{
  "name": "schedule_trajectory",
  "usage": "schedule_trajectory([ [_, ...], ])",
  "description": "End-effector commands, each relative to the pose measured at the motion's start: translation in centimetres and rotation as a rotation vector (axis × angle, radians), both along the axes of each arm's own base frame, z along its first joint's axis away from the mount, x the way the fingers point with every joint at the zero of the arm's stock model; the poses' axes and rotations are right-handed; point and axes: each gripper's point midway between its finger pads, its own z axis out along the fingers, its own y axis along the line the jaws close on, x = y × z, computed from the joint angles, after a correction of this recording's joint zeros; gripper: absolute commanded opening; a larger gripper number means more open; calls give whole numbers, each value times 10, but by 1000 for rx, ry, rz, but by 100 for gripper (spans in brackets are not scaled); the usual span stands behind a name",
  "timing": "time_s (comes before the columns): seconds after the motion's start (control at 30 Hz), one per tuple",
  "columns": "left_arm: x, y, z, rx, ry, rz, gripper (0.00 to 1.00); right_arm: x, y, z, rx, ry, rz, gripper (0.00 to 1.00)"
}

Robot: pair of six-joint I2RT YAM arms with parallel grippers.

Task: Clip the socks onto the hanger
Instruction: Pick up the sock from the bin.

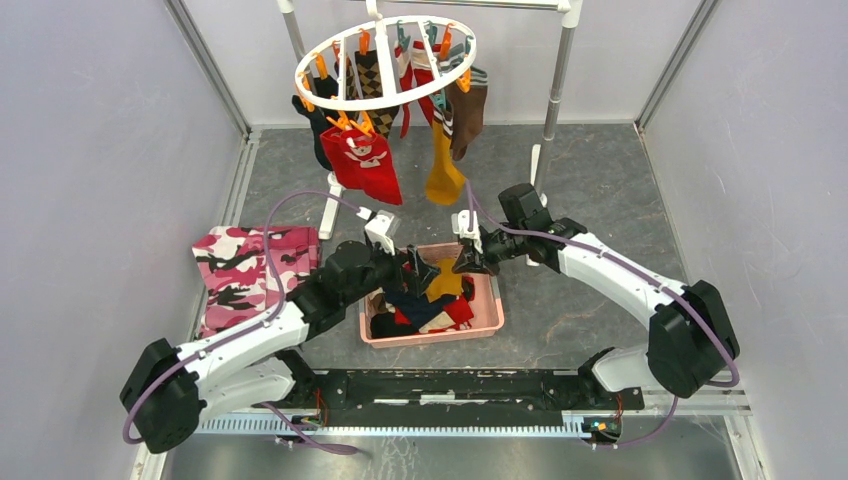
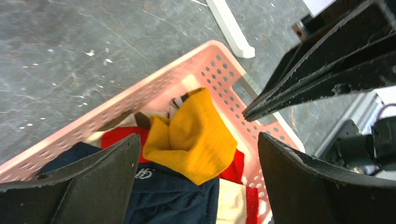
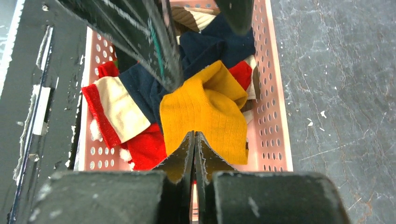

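Note:
The white round hanger (image 1: 385, 60) hangs at the back with several socks clipped on, among them a red one (image 1: 365, 160) and a mustard one (image 1: 443, 175). More socks lie in the pink basket (image 1: 495, 312): a mustard yellow sock (image 3: 205, 107) on top, a navy sock (image 2: 173, 196) and a red-and-cream one (image 3: 119, 112). My left gripper (image 2: 198, 140) is open, its fingers straddling the yellow and navy socks from above. My right gripper (image 3: 194, 134) is shut just over the yellow sock. In the left wrist view a strip of basket shows between its tips (image 2: 245, 115) and the sock.
A pink-white-black camouflage cloth (image 1: 250, 265) lies on the floor left of the basket. The metal rack's poles (image 1: 558, 80) and white feet (image 2: 231, 28) stand behind the basket. Both grippers crowd over the basket's far half.

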Motion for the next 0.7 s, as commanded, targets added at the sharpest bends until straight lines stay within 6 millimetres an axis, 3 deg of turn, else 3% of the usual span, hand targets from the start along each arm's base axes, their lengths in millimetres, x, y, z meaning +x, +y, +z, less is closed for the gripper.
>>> schedule_trajectory([
  [0.0, -15, -21, 1, -4, -1, -164, 100, -12, 5, 28, 69, -9, 109, 11],
  [0.17, -14, -20, -27, 144, 38, -214, 100, -14, 4, 30, 74, 0, 134, 29],
  [0.37, -4, -24, -50, 245, 115, -206, 100, -7, -4, 33, 83, 7, 109, 32],
  [0.47, 1, -27, -53, 266, 117, -209, 92, -3, -8, 33, 83, 4, 96, 32],
  [0.57, 1, -31, -61, 290, 150, -232, 72, -2, -10, 33, 83, 7, 92, 32],
  [0.63, 0, -34, -63, 302, 165, -253, 44, -2, -10, 32, 83, 8, 89, 32],
  [0.67, -1, -35, -63, 303, 168, -262, 21, -1, -11, 33, 83, 8, 88, 32],
])
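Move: The left hand is open above the bin. The yellow sock's middle lies roughly 5 cm to its right, level with it fore and aft, and some 8 cm below. The navy sock is about 6 cm left of the yellow one and 4 cm nearer the base, the red-and-cream sock about 7 cm nearer and 2 cm to its right. From the right hand, the yellow sock is about 3 cm left, 1 cm back and 6 cm below. Fingertips meet the yellow sock near its left end and start to pinch it: the left hand drops about 7 cm into the bin, easing 2 to 3 cm right, its fingers tipping some 20 degrees steeper and turning slightly clockwise, then closing about halfway near the bottom. The right hand lifts 1 to 2 cm and backs off slightly right, its shut fingers opening about a third. ##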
